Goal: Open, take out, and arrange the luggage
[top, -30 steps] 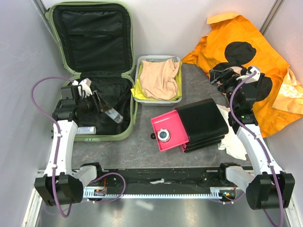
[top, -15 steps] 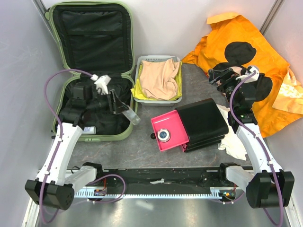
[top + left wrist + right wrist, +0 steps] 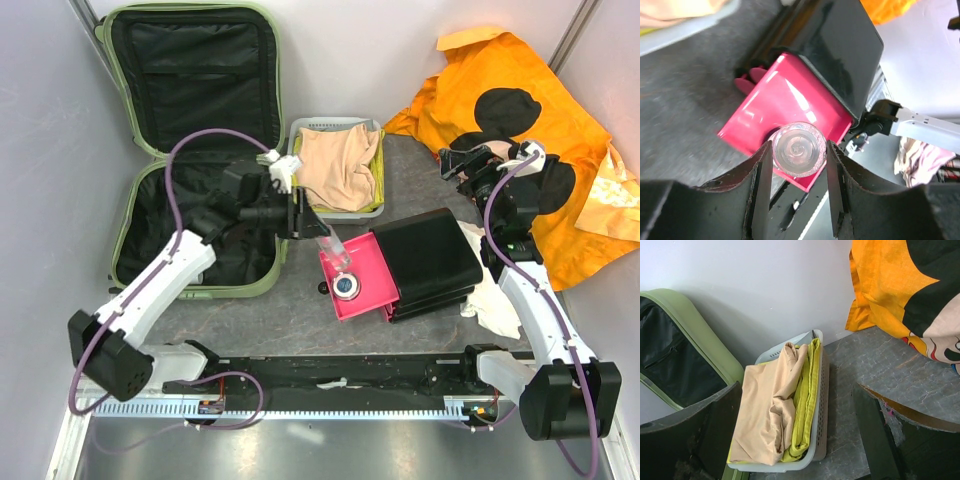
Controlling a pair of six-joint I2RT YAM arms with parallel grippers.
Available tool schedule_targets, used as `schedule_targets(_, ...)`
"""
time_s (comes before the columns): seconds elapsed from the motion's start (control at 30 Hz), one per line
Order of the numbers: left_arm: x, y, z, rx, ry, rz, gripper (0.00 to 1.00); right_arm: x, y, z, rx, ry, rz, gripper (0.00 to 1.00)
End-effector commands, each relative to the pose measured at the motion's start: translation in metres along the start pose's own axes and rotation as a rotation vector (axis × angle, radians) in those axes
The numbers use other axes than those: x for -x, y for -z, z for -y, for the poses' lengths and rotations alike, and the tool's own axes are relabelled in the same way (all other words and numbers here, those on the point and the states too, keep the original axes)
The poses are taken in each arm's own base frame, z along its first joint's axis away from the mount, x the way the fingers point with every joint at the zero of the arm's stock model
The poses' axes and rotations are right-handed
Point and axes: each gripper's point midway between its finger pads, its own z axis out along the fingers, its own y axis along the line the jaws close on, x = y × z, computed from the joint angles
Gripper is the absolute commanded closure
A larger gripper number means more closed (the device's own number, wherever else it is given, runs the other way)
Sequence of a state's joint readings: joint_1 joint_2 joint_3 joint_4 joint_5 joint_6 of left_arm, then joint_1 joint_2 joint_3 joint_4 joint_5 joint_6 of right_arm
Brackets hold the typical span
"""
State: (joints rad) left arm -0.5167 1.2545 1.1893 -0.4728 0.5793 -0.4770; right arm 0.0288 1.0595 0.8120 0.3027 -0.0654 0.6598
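The pale green luggage (image 3: 262, 150) lies open at the back left, its black lining showing; its rim also shows in the right wrist view (image 3: 695, 325). My left gripper (image 3: 308, 222) is shut on a clear bottle (image 3: 335, 250) and holds it tilted over the open pink drawer (image 3: 368, 262). In the left wrist view the bottle's round end (image 3: 799, 149) sits between both fingers (image 3: 762, 175) above the drawer (image 3: 775, 102). My right gripper (image 3: 463, 162) hangs open over the orange cloth (image 3: 510, 75), with nothing between its fingers (image 3: 715, 435).
The black box (image 3: 435, 255) holds the pink drawer, which has a round tin (image 3: 347, 285) in it. A white mesh basket (image 3: 368, 212) with beige and yellow cloth stands behind it. A white cloth (image 3: 492, 292) lies right of the box.
My left arm has swung right out of the luggage, carrying the clear bottle to above the pink drawer. The right arm has not moved.
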Motion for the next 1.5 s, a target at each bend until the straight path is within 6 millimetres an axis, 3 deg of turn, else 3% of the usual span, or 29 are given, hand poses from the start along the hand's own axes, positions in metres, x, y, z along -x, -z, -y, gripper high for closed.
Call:
schedule_targets(0.0, 0.02, -0.023, 0.041, -0.134, -0.031, 0.032, 0.98, 0.014, 0.004, -0.012, 0.043, 0.005, 0.042, 0.02)
schedule_targets(0.17, 0.012, -0.052, 0.051, -0.189, -0.013, -0.022, 0.99, 0.015, 0.007, -0.011, 0.03, 0.019, 0.043, 0.02)
schedule_targets(0.4, -0.007, -0.089, 0.044, -0.206, 0.033, -0.107, 0.99, 0.018, 0.009, -0.009, 0.017, 0.029, 0.051, 0.02)
schedule_targets(1.07, -0.043, -0.118, 0.01, -0.134, 0.156, -0.239, 0.98, 0.016, 0.006, -0.007, 0.009, 0.033, 0.041, 0.02)
schedule_targets(1.3, -0.051, -0.127, -0.002, -0.096, 0.185, -0.271, 0.89, 0.016, 0.006, -0.007, 0.011, 0.032, 0.044, 0.02)
schedule_targets(1.47, -0.049, -0.128, -0.003, -0.083, 0.183, -0.271, 0.76, 0.016, 0.006, -0.007, 0.009, 0.035, 0.043, 0.02)
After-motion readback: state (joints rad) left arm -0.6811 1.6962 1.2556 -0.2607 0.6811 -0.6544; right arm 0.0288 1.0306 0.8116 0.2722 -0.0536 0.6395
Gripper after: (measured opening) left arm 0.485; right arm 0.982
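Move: The clear bottle already sits in the left gripper. The pink drawer it is headed for lies about 13 cm to the right, 6 cm nearer the base and 16 cm below. The round tin inside is 10 cm right and 8 cm back; the black cabinet is about 27 cm right and 4 cm back. The clothes basket stands 17 cm ahead, 6 cm right. From the right gripper, the drawer is some 24 cm left, 20 cm back and 22 cm below. Bring the left gripper about 10 cm to the right and 9 cm down, over to the cabinet side of the pink drawer: swing right and down together first, then mostly sink, slower. Keep the grip on the clear bottle and tilt the wrist some 20 degrees so its far end swings back towards the base, down into the drawer beside the round tin. ##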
